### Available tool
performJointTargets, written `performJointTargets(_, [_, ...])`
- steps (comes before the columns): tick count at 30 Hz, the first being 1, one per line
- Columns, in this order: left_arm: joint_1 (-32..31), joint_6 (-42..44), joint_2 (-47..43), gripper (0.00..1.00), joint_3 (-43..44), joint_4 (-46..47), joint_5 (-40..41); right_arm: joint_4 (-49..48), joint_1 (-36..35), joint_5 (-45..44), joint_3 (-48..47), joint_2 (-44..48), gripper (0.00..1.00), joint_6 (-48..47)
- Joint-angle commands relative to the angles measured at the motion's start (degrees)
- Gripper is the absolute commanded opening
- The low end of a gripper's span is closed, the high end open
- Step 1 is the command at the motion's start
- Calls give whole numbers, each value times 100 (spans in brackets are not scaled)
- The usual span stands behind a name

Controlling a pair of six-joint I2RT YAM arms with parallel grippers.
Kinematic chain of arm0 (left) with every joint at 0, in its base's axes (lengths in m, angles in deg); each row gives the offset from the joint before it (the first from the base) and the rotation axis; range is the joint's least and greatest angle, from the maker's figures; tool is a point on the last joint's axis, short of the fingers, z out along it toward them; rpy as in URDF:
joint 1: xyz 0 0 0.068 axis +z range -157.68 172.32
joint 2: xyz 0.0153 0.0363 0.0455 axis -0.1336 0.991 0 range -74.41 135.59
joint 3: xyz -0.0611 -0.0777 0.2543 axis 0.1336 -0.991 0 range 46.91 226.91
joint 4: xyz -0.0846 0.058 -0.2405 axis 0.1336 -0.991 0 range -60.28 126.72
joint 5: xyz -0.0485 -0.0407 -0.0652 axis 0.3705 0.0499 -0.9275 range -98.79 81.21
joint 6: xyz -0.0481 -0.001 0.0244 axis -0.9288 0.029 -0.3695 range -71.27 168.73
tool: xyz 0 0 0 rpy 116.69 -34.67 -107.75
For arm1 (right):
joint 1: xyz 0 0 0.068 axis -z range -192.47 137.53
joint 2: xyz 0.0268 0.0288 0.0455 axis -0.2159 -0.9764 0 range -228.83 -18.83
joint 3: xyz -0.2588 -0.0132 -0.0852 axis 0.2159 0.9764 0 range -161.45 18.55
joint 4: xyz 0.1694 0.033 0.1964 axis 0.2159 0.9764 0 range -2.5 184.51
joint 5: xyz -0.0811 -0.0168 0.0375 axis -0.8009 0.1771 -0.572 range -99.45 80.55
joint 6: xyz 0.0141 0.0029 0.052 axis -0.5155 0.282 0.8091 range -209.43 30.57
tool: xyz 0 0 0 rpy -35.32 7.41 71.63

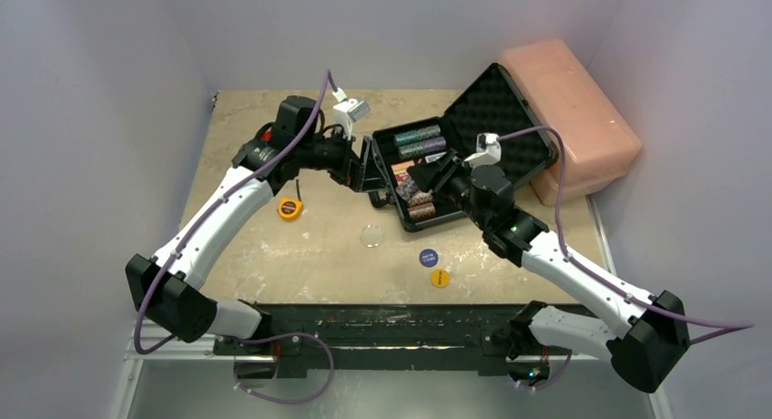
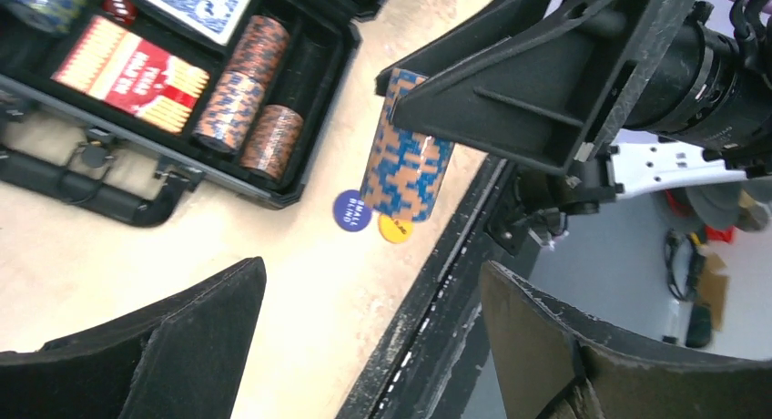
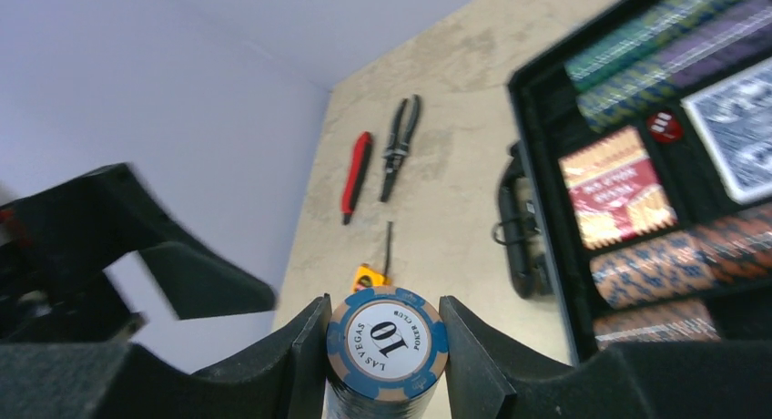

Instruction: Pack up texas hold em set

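The black briefcase (image 1: 510,118) lies open, its foam-lined lid raised at the back. Its tray holds chip stacks (image 2: 238,91), a red deck (image 3: 619,187), a blue deck (image 3: 736,132) and a red die (image 3: 665,126). My right gripper (image 3: 387,346) is shut on a stack of blue and orange poker chips (image 2: 407,159), held above the table near the case's front. My left gripper (image 2: 373,269) stands open and empty, just left of the case by its handle (image 2: 137,200). A blue button (image 1: 429,257), a yellow button (image 1: 440,278) and a clear round disc (image 1: 370,235) lie on the table.
A pink plastic box (image 1: 569,114) stands behind the case at the right. A yellow tape measure (image 1: 289,208) lies left of centre. Pliers (image 3: 401,141) and a red-handled tool (image 3: 355,173) lie near the far left wall. The table's front edge (image 2: 455,246) lies well in front of the grippers.
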Motion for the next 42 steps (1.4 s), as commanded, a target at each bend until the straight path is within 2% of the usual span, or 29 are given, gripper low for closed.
performJointTargets(1, [26, 258, -502, 87, 75, 39, 1045, 508, 6, -1184, -381, 249, 0, 409])
performJointTargets(6, [26, 343, -899, 87, -89, -25, 2662, 958, 9, -1872, -440, 196, 0, 639])
performJointTargets(11, [17, 323, -1183, 87, -174, -48, 3614, 1646, 123, -2365, -817, -175, 0, 874])
performJointTargets(18, [17, 268, -1557, 87, -367, 101, 4445, 1947, 866, -1885, -900, -670, 0, 1140])
performJointTargets(29, [17, 234, -1551, 87, -335, 84, 4571, 1890, 1479, -1407, -851, -1349, 0, 1456])
performJointTargets(42, [17, 269, -1469, 85, -273, 9, 4431, 1723, 1733, -883, -796, -1992, 0, 1582])
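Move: The right hand already holds the roll of 10 chips. The empty slot at the hinge end of the case's near row lies about 7 cm ahead, 15 cm to its right and some 22 cm below. The short orange roll in that row is 4 cm ahead and 6 cm right, the long orange roll 10 cm ahead and 9 cm right, the card deck 18 cm ahead and 13 cm right. From the open left hand, the slot lies 10 cm ahead, 23 cm right. Down and to the right, also forward, the right arm carries the still-gripped roll over the case towards the empty slot, about 16 cm lower and 12 cm across, ending in a nearly straight descent. Its wrist turns clockwise and tips down, some 30 degrees each. The empty left hand, still open, backs away about 12 cm left, slightly forward, swinging counter-clockwise. ##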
